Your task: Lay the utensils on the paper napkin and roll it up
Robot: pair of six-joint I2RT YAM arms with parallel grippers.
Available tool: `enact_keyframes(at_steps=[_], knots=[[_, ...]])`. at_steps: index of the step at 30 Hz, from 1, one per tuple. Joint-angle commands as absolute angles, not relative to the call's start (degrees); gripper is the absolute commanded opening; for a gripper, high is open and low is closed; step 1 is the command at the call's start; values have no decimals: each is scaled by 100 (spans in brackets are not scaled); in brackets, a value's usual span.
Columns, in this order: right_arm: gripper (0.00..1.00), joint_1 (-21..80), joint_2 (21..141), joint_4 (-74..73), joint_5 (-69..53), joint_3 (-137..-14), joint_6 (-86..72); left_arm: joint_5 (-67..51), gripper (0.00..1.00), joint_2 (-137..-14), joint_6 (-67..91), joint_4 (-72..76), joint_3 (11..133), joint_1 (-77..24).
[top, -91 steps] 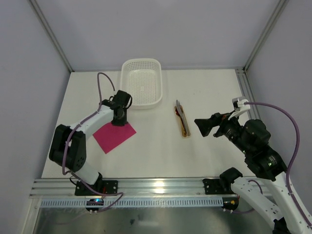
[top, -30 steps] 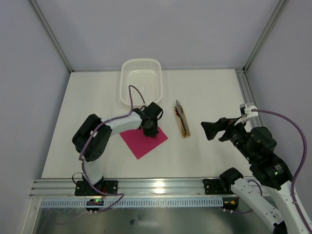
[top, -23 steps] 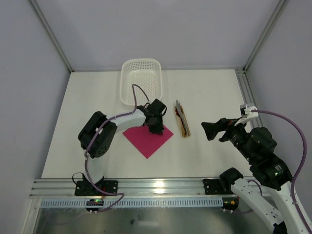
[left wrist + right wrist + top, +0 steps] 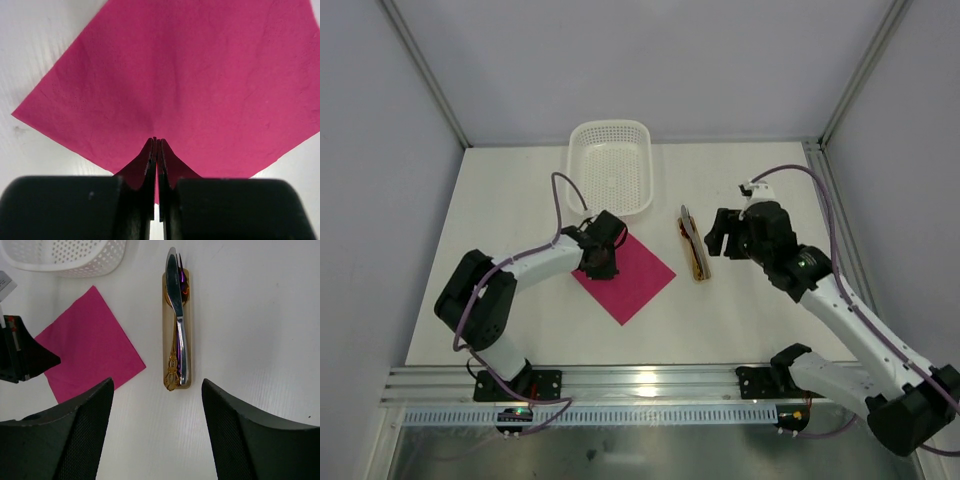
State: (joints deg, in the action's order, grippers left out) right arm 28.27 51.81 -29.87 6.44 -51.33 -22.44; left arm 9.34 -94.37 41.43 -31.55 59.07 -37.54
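Note:
The magenta paper napkin [image 4: 632, 280] [image 4: 190, 75] lies flat as a diamond on the white table. My left gripper [image 4: 601, 262] [image 4: 157, 141] is shut, its tips over the napkin's left corner. The utensils [image 4: 693, 243] [image 4: 178, 325], a silver knife, a gold-handled piece and a purple-tinted fork, lie stacked lengthwise on a beige strip [image 4: 188, 300] right of the napkin. My right gripper [image 4: 722, 233] [image 4: 156, 386] hovers open just off the handle ends, nothing between its fingers.
A white perforated basket [image 4: 610, 140] [image 4: 65, 262] stands behind the napkin, close to its top corner. A metal rail [image 4: 640, 385] runs along the near table edge. Frame posts stand at both back corners.
The left gripper dragged the napkin rightward toward the utensils, then moved back to its left corner. The right arm swung forward and left toward the utensils, its jaws narrowing a little.

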Motion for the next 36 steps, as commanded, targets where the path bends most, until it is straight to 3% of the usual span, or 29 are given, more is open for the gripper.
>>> enact_keyframes(at_steps=[1, 22, 28, 33, 36], knots=[[71, 2795, 5773, -2373, 878, -5536, -2057, 739, 5, -9360, 4157, -2682, 5740, -3806], [64, 2707, 6951, -1653, 1134, -5467, -1969, 299, 5, -9062, 4895, -2171, 4834, -4236], [50, 2707, 7443, -1573, 1029, -5598, -1758, 439, 6, -8641, 5097, -2451, 4799, -4280], [43, 2698, 8129, -1503, 958, -5809, -1583, 554, 15, -8105, 5080, -2724, 5035, -4280], [39, 2707, 8735, -1616, 1037, -6229, -1425, 702, 30, -7700, 4870, -2882, 5378, -4272]])
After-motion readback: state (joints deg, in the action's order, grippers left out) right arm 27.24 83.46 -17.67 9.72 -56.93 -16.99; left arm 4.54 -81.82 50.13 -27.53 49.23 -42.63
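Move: The napkin's middle lies only 5 cm or so to the left hand's right and about 1 cm ahead, some 2 cm below its shut fingertips; the tray of utensils is 24 cm to this hand's right and 8 cm farther out. For the right hand, those utensils lie about 9 cm ahead, 7 cm left and 20 cm down, with the napkin 26 cm left and level with it, and the basket roughly 29 cm left and 28 cm ahead. Fingertips still shut, the left hand presses down onto the napkin and slides it about 3 cm back and 2-3 cm right, then lifts some 4 cm and starts to open. Meanwhile the right hand reaches about 9 cm forward and sinks 10 cm towards the utensils, fastest at the end, tipping its fingers farther down and narrowing them to under half open without touching the utensils. ##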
